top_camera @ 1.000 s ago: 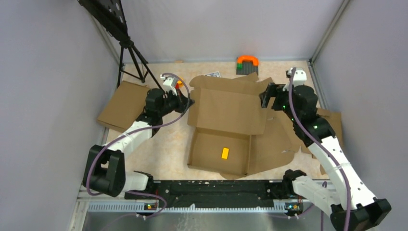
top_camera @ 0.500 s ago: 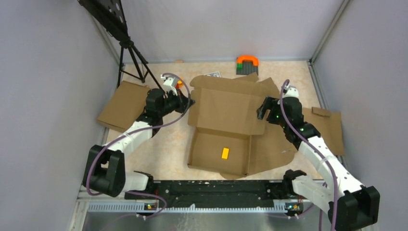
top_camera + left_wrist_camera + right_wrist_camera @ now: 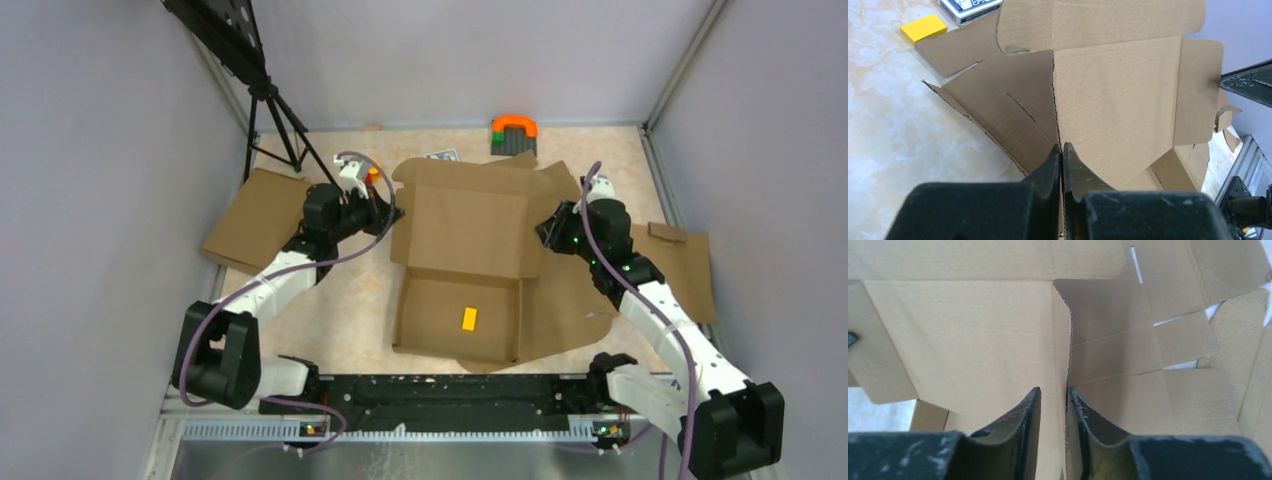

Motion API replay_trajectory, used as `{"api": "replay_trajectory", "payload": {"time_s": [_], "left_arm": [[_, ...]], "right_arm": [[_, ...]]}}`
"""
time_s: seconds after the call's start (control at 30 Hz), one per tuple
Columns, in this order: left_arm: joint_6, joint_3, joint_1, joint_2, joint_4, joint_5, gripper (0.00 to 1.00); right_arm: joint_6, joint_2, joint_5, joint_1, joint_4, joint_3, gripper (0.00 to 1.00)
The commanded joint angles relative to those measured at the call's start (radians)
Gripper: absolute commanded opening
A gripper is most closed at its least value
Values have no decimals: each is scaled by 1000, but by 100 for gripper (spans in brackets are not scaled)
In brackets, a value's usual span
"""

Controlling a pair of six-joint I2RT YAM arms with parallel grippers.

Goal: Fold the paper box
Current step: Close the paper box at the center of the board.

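The paper box (image 3: 470, 230) lies in the middle of the table, its rear panel raised above a shallow tray part at the front. My left gripper (image 3: 393, 213) is at the panel's left edge. In the left wrist view the left gripper (image 3: 1062, 148) is shut on that corrugated edge of the paper box (image 3: 1118, 90). My right gripper (image 3: 545, 232) is at the panel's right edge. In the right wrist view the right gripper (image 3: 1054, 392) straddles the edge of the paper box (image 3: 963, 335). The edge lies against the right finger, with a gap still showing at the left finger.
A plain cardboard slab (image 3: 258, 218) lies at the left, behind it a tripod (image 3: 275, 120). An orange and green object (image 3: 513, 132) sits at the back wall. A small yellow block (image 3: 467, 318) lies in the tray part. More cardboard (image 3: 690, 260) lies at the right.
My right arm has come down to the panel's right edge, and its jaws have narrowed around it. The left arm has held still.
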Motion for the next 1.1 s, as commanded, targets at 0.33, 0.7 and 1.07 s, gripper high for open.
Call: {"api": "replay_trajectory", "payload": {"time_s": [0.33,0.7,1.07], "left_arm": [[-29,109,-19,2,-98,17,0],[-42,245,-125,38,-342,-258,0],[-12,439,-148,74,-394,-367,0]], "right_arm": [[-30,78,-108,-3,-18,63,26],[-13,96,-11,85,56,114,8],[-52,127,160,145,193,218,1]]}}
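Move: The lid's right side flap already stands between the right gripper's half-open fingers, its middle about 2 cm left and 2 cm below; the lid panel's middle is some 15 cm left, 1 cm ahead and 4 cm below. The left gripper already pinches the left side flap; from it the open box tray lies roughly 20 cm back, 11 cm right and 14 cm below, the card deck about 13 cm ahead, 8 cm right and 15 cm below. Close the right fingers on the edge of the right side flap, easing left and sinking about 2 cm first, then rise forward and farther left. Keep the left gripper shut on its own flap and, after a small bob, take it up and forward some 3 cm in step with the right, turning it about 15 degrees counter-clockwise, so that both carry the lid away from the bases. ##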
